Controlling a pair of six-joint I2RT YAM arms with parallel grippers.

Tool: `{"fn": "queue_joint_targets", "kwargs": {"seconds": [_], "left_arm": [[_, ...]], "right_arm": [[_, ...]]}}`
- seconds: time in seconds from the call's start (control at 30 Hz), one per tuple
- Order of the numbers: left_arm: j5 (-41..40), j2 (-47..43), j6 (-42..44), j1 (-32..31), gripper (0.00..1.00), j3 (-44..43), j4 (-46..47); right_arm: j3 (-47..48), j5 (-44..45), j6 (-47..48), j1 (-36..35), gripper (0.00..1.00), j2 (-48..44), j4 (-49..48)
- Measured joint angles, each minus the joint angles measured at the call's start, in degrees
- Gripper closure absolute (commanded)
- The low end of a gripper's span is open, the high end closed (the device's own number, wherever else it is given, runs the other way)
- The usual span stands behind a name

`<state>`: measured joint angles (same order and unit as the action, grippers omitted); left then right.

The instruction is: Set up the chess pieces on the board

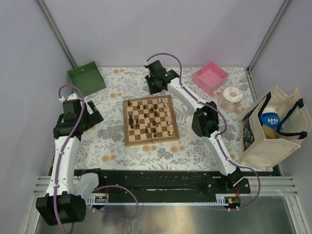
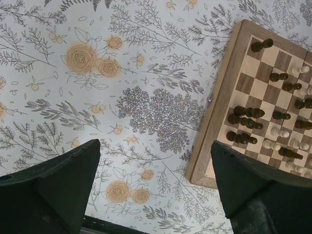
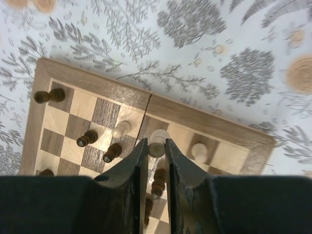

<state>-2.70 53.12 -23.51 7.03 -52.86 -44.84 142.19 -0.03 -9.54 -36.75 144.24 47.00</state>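
The board [image 1: 149, 120] lies mid-table with dark and pale chess pieces [image 1: 155, 117] scattered over its squares. My right gripper [image 1: 157, 87] hangs over the board's far edge. In the right wrist view it [image 3: 156, 146] is shut on a pale cream piece [image 3: 157, 141], held just above the squares next to the board's border [image 3: 97, 87]. Another pale piece [image 3: 199, 151] and dark pieces [image 3: 87, 138] stand close by. My left gripper [image 2: 156, 165] is open over bare cloth, left of the board's edge [image 2: 219, 112], with nothing between its fingers [image 2: 58, 190].
A green box [image 1: 87, 77] sits at the back left and a pink box [image 1: 210, 76] at the back right. A paper roll [image 1: 231, 97] and a cream tote bag [image 1: 273, 129] stand on the right. Flowered cloth covers the table.
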Motion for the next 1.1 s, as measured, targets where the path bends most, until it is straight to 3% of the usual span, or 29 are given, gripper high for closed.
{"fn": "queue_joint_targets", "kwargs": {"seconds": [0.2,0.43,1.1], "left_arm": [[0.0,0.0,0.0,0.09,0.01,0.0,0.0],[0.04,-0.02,0.0,0.09,0.01,0.02,0.0],[0.44,-0.02,0.0,0.09,0.01,0.02,0.0]], "right_arm": [[-2.54,2.34,-1.14,3.96,0.86,-6.01,-2.34],[-7.02,3.1,-1.88,6.78,0.86,-6.82,-3.15],[-10.91,2.54,-2.78,6.91,0.86,-6.32,-3.02]]}}
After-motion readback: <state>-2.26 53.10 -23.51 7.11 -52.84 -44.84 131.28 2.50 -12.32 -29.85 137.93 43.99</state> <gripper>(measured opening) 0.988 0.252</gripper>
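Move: The white chess piece is already in the right gripper, clear of the board. Its goal, the empty far right corner square, lies about 8 cm to this hand's right, 2 cm ahead and some 6 cm down. A white neighbour stands 3 cm left of that square, level with it, and the nearest piece of the right-hand column about 4 cm back from it. From the left hand the corner is some 23 cm ahead, 35 cm right and 14 cm down. Swing the right gripper to the right in a low arch, about 8 cm in all and 3 cm forward, past the white neighbour to the corner square: rise roughly 5 cm on the way, then sink as much again, slowing and easing slightly back. Turn the hand some 10 degrees clockwise and keep the piece pinched. ##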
